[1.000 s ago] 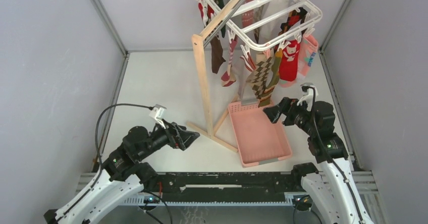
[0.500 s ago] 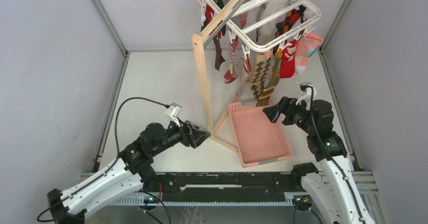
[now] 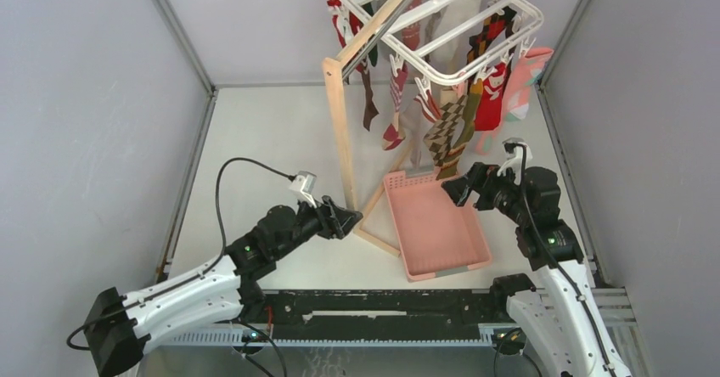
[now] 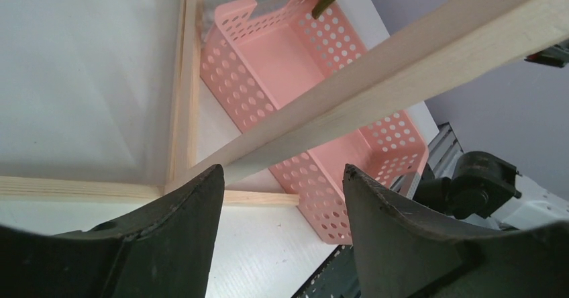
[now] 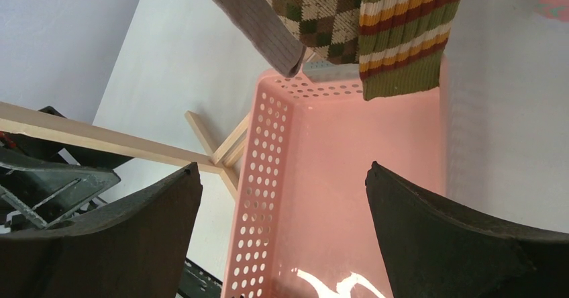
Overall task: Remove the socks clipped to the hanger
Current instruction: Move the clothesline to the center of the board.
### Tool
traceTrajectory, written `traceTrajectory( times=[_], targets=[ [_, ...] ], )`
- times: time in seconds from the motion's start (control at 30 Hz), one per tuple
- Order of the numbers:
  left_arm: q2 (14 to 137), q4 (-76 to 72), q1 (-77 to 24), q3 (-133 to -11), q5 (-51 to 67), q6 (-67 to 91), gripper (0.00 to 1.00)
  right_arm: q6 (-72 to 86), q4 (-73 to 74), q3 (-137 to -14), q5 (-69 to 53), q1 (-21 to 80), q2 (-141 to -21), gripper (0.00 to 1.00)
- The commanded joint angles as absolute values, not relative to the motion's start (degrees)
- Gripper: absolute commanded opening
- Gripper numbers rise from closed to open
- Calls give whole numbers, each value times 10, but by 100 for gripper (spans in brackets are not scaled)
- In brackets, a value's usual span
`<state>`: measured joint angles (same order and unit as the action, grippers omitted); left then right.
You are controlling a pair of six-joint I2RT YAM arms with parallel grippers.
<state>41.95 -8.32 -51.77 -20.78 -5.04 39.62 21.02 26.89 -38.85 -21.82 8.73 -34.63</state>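
The white hanger [image 3: 441, 22] hangs at the top from the wooden rack, with several socks clipped round it: brown argyle [image 3: 441, 135], red [image 3: 492, 98], pink [image 3: 528, 73] and dark brown [image 3: 368, 105]. My left gripper [image 3: 350, 220] is low by the rack's foot, far below the socks, partly open and empty [image 4: 282, 177]. My right gripper [image 3: 454, 192] hovers over the pink basket, open and empty [image 5: 282, 170]. Just above it hang the argyle sock [image 5: 315, 9], a striped green sock [image 5: 402, 36] and a taupe sock [image 5: 258, 19].
The light wooden rack [image 3: 340, 131] stands mid-table; its slanted brace [image 4: 402, 70] crosses just beyond my left fingertips. The pink perforated basket [image 3: 399, 224] lies to the right of its foot [image 4: 322, 204], under the socks [image 5: 265, 177]. Grey walls close in both sides.
My left arm has reached forward and right to the rack's foot, and its jaws have narrowed. The hanger has swung, so the socks now hang shifted. The right arm has stayed put.
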Motion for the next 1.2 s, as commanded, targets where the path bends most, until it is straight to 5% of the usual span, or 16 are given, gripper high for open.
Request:
traceTrajectory(
  times=[0.0,0.4,0.87,1.17],
  targets=[
    [431,-155,-530,-192,-116,426,70,209,258,-416,-222,88,-338,100],
    [513,-206,-532,-209,-196,425,71,209,280,-424,-222,89,-328,100],
    [507,-94,-526,-251,-396,392,73,201,293,-424,-233,87,-317,100],
    [535,-86,-426,-255,-395,367,73,202,306,-431,-243,85,-309,100]
  ],
)
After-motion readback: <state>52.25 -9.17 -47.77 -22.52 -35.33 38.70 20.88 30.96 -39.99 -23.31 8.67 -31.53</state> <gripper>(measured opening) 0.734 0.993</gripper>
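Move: The clothesline's wooden post stands upright just beyond my left fingers: at hand height, it is about 4 cm ahead and 1 cm to the right. Its foot beam lies on the board, directly below that spot and some 15 cm lower than my hand. The pink basket is centred roughly 5 cm ahead, 25 cm to the right and 12 cm down. From my right hand, the post is about 24 cm to the left and nearly level fore and aft. With the fingers kept part open, I first ease my left hand about 4 cm forward and slightly down so the post comes between them. Then I sweep some 8 cm left and further forward, turning about 30 degrees counter-clockwise overall, pushing the post along with the right-hand finger, away from the basket, without gripping it. ##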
